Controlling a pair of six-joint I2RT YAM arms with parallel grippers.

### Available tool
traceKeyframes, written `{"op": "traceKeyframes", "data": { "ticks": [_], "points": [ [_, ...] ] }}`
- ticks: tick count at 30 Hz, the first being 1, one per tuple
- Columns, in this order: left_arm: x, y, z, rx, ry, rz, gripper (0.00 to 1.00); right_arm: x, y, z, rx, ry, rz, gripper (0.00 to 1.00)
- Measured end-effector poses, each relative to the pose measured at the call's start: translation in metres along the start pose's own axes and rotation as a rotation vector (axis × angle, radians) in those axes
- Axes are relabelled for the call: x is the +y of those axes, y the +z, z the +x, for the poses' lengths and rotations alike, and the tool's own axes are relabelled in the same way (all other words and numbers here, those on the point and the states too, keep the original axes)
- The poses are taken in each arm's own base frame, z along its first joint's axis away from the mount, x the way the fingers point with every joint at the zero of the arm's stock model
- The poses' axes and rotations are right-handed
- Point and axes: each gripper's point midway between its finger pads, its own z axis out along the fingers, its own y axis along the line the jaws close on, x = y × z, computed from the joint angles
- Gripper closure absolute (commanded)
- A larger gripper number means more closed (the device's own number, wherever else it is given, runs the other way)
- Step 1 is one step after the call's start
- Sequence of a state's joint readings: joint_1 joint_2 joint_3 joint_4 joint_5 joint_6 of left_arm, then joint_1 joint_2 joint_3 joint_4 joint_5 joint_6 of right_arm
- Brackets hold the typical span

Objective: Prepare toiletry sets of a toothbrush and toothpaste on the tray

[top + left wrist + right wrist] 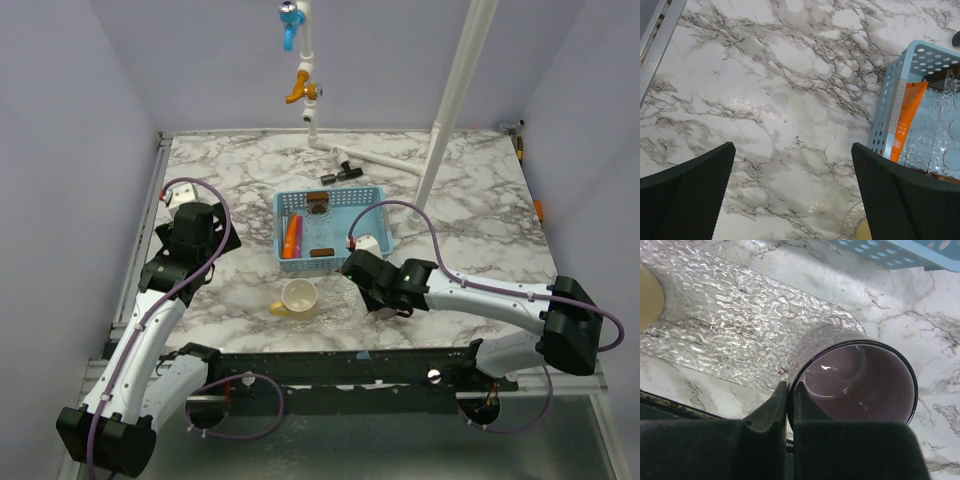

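The orange toothpaste point(907, 117) lies in the blue basket point(900, 62) against its left wall, also seen from above as toothpaste point(291, 238). A slim pale toothbrush point(895, 105) lies beside it. My left gripper point(792, 147) hangs open over bare marble left of the basket. My right gripper point(790, 390) is shut on the rim of a purple cup point(860, 385), one finger inside and one outside. The cup is at the right end of the clear textured tray point(735, 320); I cannot tell whether it rests on it.
A yellow cup point(298, 297) stands on the tray's left part. The basket point(328, 222) also holds brown items and clear plastic. White pipes with taps point(305, 85) and a slanted white pole point(455, 95) rise at the back.
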State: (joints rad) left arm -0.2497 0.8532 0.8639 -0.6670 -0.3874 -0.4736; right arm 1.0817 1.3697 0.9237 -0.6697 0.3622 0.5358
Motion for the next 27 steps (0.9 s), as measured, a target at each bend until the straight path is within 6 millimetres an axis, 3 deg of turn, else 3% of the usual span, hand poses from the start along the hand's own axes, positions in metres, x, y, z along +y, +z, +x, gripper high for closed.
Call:
{"op": "traceKeyframes", "data": {
  "ticks": [3, 5, 17, 27],
  "points": [
    [0.0, 0.0, 0.0, 0.001, 0.0, 0.001, 0.01, 0.001, 0.001, 0.001, 0.002, 0.002, 0.0, 0.75],
    [0.0, 0.0, 0.0, 0.001, 0.0, 0.001, 0.01, 0.001, 0.002, 0.002, 0.005, 0.002, 0.004, 0.71],
    [0.0, 0.0, 0.0, 0.001, 0.0, 0.001, 0.01, 0.0, -0.003, -0.002, 0.0, -0.002, 0.021, 0.56],
    [0.0, 0.0, 0.0, 0.001, 0.001, 0.002, 0.01, 0.014, -0.044, -0.074, -0.147, 0.034, -0.014, 0.5]
  ]
}}
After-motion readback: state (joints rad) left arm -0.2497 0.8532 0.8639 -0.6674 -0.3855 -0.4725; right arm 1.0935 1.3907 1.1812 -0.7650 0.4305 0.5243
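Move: Held by its left rim between the right fingers, the purple cup has its middle about 4 cm to the right of that hand, 2 cm ahead and 3 cm below. The yellow cup stands some 15 cm to the hand's left and 1 cm ahead; the blue basket's middle is about 17 cm ahead and 7 cm left. From the left hand, the purple cup lies roughly 37 cm right, 9 cm back and 15 cm lower. Opening from nearly shut to about half, the right fingers let go of the purple cup's rim while the hand stays almost in place. The hand then lifts away ever faster, some 7.5 cm up, with about 3 cm each forward and left over the clear tray, the fingertips tilting slightly outward. ##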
